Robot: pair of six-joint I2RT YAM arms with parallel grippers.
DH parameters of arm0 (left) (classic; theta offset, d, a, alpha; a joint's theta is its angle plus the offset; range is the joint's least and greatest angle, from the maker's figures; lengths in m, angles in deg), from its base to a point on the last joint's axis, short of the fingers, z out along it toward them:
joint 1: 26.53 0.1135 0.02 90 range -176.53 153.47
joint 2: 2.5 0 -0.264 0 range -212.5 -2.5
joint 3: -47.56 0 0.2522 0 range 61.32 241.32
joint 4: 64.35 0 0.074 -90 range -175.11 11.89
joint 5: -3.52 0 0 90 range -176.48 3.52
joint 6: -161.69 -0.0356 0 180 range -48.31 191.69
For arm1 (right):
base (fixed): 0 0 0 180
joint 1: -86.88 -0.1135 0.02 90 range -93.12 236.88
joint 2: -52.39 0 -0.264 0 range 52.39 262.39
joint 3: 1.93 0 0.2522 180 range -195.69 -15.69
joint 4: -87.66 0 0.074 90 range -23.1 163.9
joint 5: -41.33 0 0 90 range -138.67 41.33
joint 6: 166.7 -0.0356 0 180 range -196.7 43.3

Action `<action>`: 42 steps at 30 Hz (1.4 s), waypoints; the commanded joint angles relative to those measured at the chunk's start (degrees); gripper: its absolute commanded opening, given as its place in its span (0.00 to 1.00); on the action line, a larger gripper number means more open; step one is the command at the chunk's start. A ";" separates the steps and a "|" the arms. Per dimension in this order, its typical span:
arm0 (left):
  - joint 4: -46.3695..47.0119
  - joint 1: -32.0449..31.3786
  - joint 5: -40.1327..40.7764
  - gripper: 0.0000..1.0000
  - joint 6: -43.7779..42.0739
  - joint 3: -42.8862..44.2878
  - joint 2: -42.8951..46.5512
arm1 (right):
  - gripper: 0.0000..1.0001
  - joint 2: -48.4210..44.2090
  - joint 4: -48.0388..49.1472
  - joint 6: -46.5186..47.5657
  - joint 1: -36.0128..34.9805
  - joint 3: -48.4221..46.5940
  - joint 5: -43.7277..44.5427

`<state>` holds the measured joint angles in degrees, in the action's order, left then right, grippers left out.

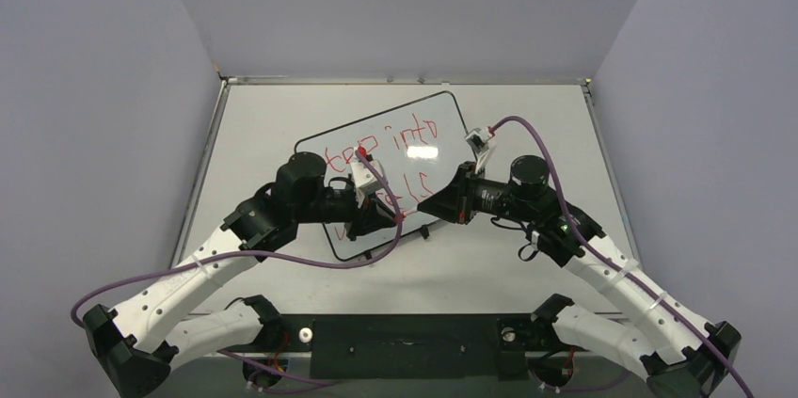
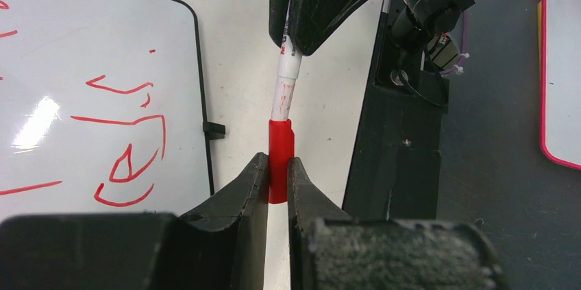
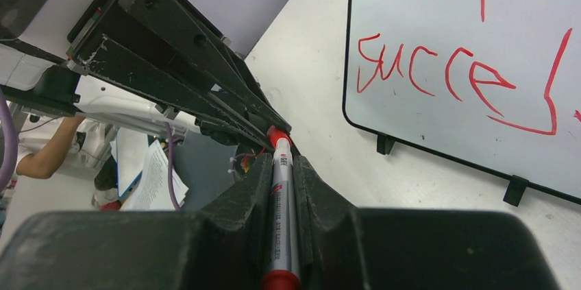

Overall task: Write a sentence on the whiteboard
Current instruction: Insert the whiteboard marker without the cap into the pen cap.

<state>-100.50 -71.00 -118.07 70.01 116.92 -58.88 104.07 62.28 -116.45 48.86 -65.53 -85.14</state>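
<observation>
The whiteboard (image 1: 442, 125) lies tilted in the middle of the table. The sentence (image 1: 391, 142) runs across it in red, in two lines; the lower line (image 3: 438, 70) shows in the right wrist view, and a few strokes (image 2: 127, 139) in the left wrist view. Both grippers meet above the board, just inside its near edge, on one marker. My left gripper (image 2: 277, 160) (image 1: 375, 214) is shut on the red cap (image 2: 281, 146). My right gripper (image 3: 281, 160) (image 1: 440, 205) is shut on the grey marker barrel (image 3: 281, 221). The cap (image 3: 279, 138) sits at the barrel's tip.
Small black feet (image 3: 386, 143) (image 3: 512, 190) stick out of the board's near edge. A black base plate (image 1: 395, 342) lines the table's near edge. Purple cables (image 1: 527, 130) loop over both arms. Beyond the table's edge are papers (image 3: 147, 173) and a pink-edged board (image 2: 562, 64).
</observation>
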 commanded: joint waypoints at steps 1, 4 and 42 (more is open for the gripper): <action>3.58 0.42 -1.58 0.00 0.25 -0.46 0.87 | 0.00 0.91 4.69 -0.56 -0.79 0.80 -1.30; 3.92 0.44 -1.69 0.00 0.27 -0.65 1.42 | 0.00 1.20 5.91 -1.07 -0.87 1.55 -1.62; 7.26 0.63 7.62 0.00 -0.97 -3.38 8.56 | 0.00 16.55 18.23 -8.75 -16.96 2.35 4.50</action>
<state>-109.53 -69.86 -113.59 69.51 111.89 -52.37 116.88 78.93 -121.89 37.84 -60.81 -81.01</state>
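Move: The red cap, held in the left fingers, lies about 6 cm left of the right hand, 2 cm back and 1 cm lower. Counted from the right hand, the whiteboard's middle is some 18 cm ahead, 7 cm left and 25 cm down, and the right-hand clip on its near edge is roughly 6 cm straight ahead, equally far down. From the left hand, the marker's middle is about 8 cm right, 2 cm ahead and 1 cm up. The marker's bare nib end, already at the cap's mouth, is pushed farther into the red cap: the right hand presses left some 6 cm while sinking about 5 cm, fastest at the end. The left hand keeps its grip on the cap but travels the same way, about 4 cm left and 4 cm down, so the hands close by roughly 3 cm. Both ease slightly back; the fingers stay shut. ##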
